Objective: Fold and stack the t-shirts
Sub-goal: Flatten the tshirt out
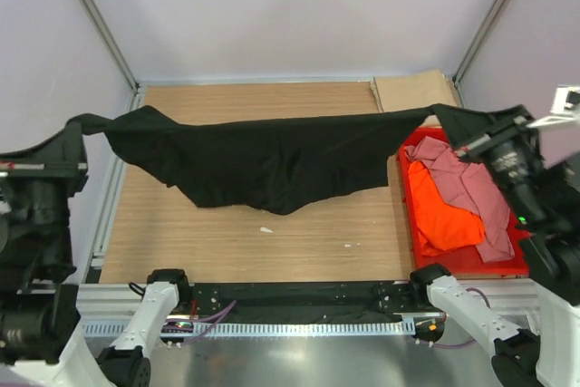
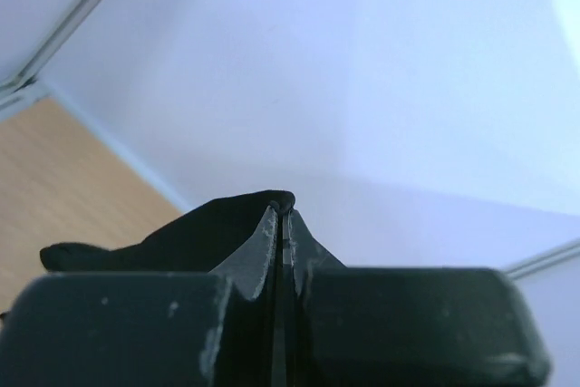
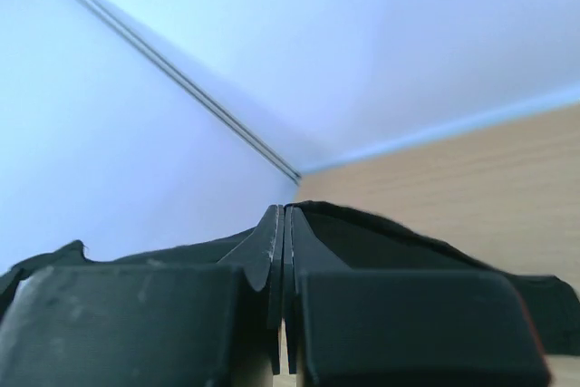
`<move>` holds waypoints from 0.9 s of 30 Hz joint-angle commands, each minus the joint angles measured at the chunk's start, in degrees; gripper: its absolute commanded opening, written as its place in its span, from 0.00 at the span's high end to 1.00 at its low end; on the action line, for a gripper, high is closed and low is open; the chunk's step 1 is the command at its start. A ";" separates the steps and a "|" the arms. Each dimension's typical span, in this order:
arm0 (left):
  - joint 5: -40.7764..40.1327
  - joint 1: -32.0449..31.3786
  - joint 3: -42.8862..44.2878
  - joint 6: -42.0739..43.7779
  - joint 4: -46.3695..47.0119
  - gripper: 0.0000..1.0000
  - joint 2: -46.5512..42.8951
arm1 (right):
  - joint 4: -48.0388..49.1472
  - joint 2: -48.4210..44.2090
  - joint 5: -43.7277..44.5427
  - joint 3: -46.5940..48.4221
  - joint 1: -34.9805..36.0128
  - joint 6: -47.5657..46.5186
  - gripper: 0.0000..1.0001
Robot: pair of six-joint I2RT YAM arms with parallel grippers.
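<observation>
A black t-shirt (image 1: pixel 272 165) hangs stretched across the wooden table (image 1: pixel 299 242), its lower edge sagging toward the middle. My left gripper (image 1: pixel 83 124) is shut on its left end, high at the table's left edge. In the left wrist view the fingertips (image 2: pixel 283 210) pinch a fold of black cloth (image 2: pixel 181 237). My right gripper (image 1: pixel 464 146) is shut on the right end, above the crate. In the right wrist view black cloth (image 3: pixel 381 237) spills to both sides of that gripper (image 3: pixel 284 215). An orange t-shirt (image 1: pixel 444 215) and a dusty pink t-shirt (image 1: pixel 467 178) lie crumpled in the crate.
The red plastic crate (image 1: pixel 517 265) stands at the table's right edge. A flat piece of cardboard (image 1: pixel 412 92) lies at the back right corner. A small white scrap (image 1: pixel 265 229) lies on the wood under the shirt. Metal frame posts and white walls enclose the table.
</observation>
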 commanded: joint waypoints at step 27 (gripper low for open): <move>-4.15 0.01 19.88 17.95 27.88 1.00 37.69 | 18.43 35.62 6.74 18.95 -0.13 -9.96 0.99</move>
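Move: The black t-shirt is already off the table, a top corner shut in each hand; its middle hangs about 27 cm right of the left hand, 28 cm left of the right, roughly 20 cm below and 5 cm ahead. The table's bare far edge is straight ahead, about 43 cm from the left hand, 38 cm from the right, some 50 cm lower. From the right hand, the red box lies 23 cm right and 2 cm ahead, the beige cloth 17 cm right and 31 cm ahead. The t-shirt, still pinched at both corners, is first drawn back about 5 cm and slightly higher, then swung some 25 cm forward over the table by both arms together, speeding up and sinking as they go. The right hand also drifts left. Both wrists tip up during the backswing and down again on the way out. ##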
